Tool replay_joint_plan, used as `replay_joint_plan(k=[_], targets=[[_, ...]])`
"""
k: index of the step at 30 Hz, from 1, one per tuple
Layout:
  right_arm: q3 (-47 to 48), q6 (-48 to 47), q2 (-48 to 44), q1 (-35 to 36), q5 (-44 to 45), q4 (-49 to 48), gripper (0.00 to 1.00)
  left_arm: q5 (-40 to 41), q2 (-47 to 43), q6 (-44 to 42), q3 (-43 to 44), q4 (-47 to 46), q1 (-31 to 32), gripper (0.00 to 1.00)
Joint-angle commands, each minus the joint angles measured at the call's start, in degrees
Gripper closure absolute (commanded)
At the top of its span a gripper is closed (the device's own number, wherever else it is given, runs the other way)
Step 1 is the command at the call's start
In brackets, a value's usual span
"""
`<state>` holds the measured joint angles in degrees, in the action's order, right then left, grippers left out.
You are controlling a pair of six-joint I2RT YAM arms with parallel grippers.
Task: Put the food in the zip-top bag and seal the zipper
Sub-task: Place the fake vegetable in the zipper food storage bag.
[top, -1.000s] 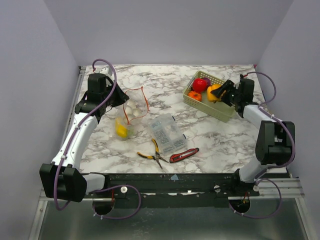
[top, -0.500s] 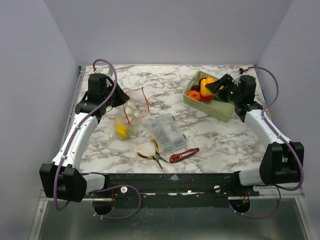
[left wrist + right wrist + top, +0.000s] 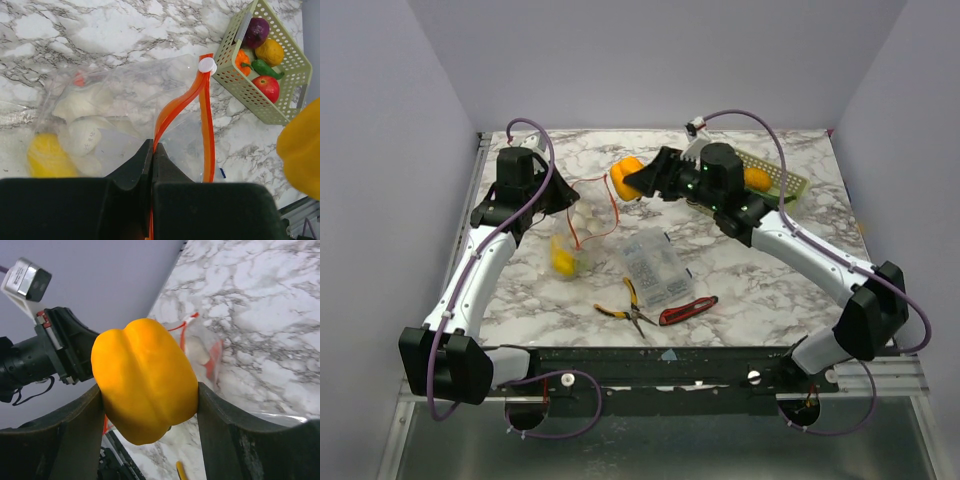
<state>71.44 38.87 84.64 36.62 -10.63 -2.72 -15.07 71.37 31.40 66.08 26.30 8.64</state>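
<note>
The clear zip-top bag (image 3: 582, 228) lies at the left, and its orange-red zipper (image 3: 186, 100) arches up from the mouth. My left gripper (image 3: 152, 150) is shut on the near zipper edge and holds the mouth up. Inside the bag lie a yellow food piece (image 3: 45, 155) and white pieces (image 3: 80, 105). My right gripper (image 3: 149, 389) is shut on a yellow-orange pepper (image 3: 145, 380), held in the air just right of the bag mouth (image 3: 625, 180). More food sits in the green basket (image 3: 232, 37): a purple piece, a yellow one, an orange one, a green one and a red one.
The basket (image 3: 780, 178) is at the back right, mostly hidden by my right arm. A rigid clear compartment box (image 3: 657, 268) stands mid-table. In front of it lie yellow-handled pliers (image 3: 625, 305) and a red-handled tool (image 3: 688, 311).
My right arm has swung left from the basket to beside the bag mouth, carrying the yellow-orange pepper. The left gripper and the bag have stayed put.
</note>
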Motion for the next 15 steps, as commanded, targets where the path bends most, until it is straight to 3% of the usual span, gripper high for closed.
replay_joint_plan(k=[1, 10, 15], targets=[[6.43, -3.23, 5.72, 7.00, 6.84, 4.57, 0.96, -0.55, -0.31, 0.14, 0.36, 0.63, 0.14, 1.00], [12.81, -6.01, 14.19, 14.71, 12.41, 9.06, 0.89, -0.49, -0.38, 0.07, 0.36, 0.62, 0.14, 1.00], [14.22, -7.60, 16.35, 17.06, 16.10, 11.59, 0.70, -0.57, -0.35, 0.07, 0.45, 0.60, 0.15, 1.00]])
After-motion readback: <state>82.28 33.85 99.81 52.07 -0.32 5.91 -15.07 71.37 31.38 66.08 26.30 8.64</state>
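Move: The bag's open mouth, where the yellow pepper held by the right hand is going, lies about 10 cm to that hand's left, 4 cm back and some 9 cm below. The yellow vegetable in the bag's bottom is roughly 17 cm left, 5 cm back and 23 cm down; the clear box is about 5 cm right, 7 cm back and 24 cm down. From the left hand, the mouth's middle is about 6 cm right, 1 cm back and slightly below. Still pinching the yellow pepper, the right hand carries it left about 10 cm to the bag's open mouth, drawing back a little, at first nearly level and then sinking some 8 cm as the wrist rolls its left side down about 15 degrees. The left hand stays put, fingers shut on the orange zipper rim, holding the bag up. ##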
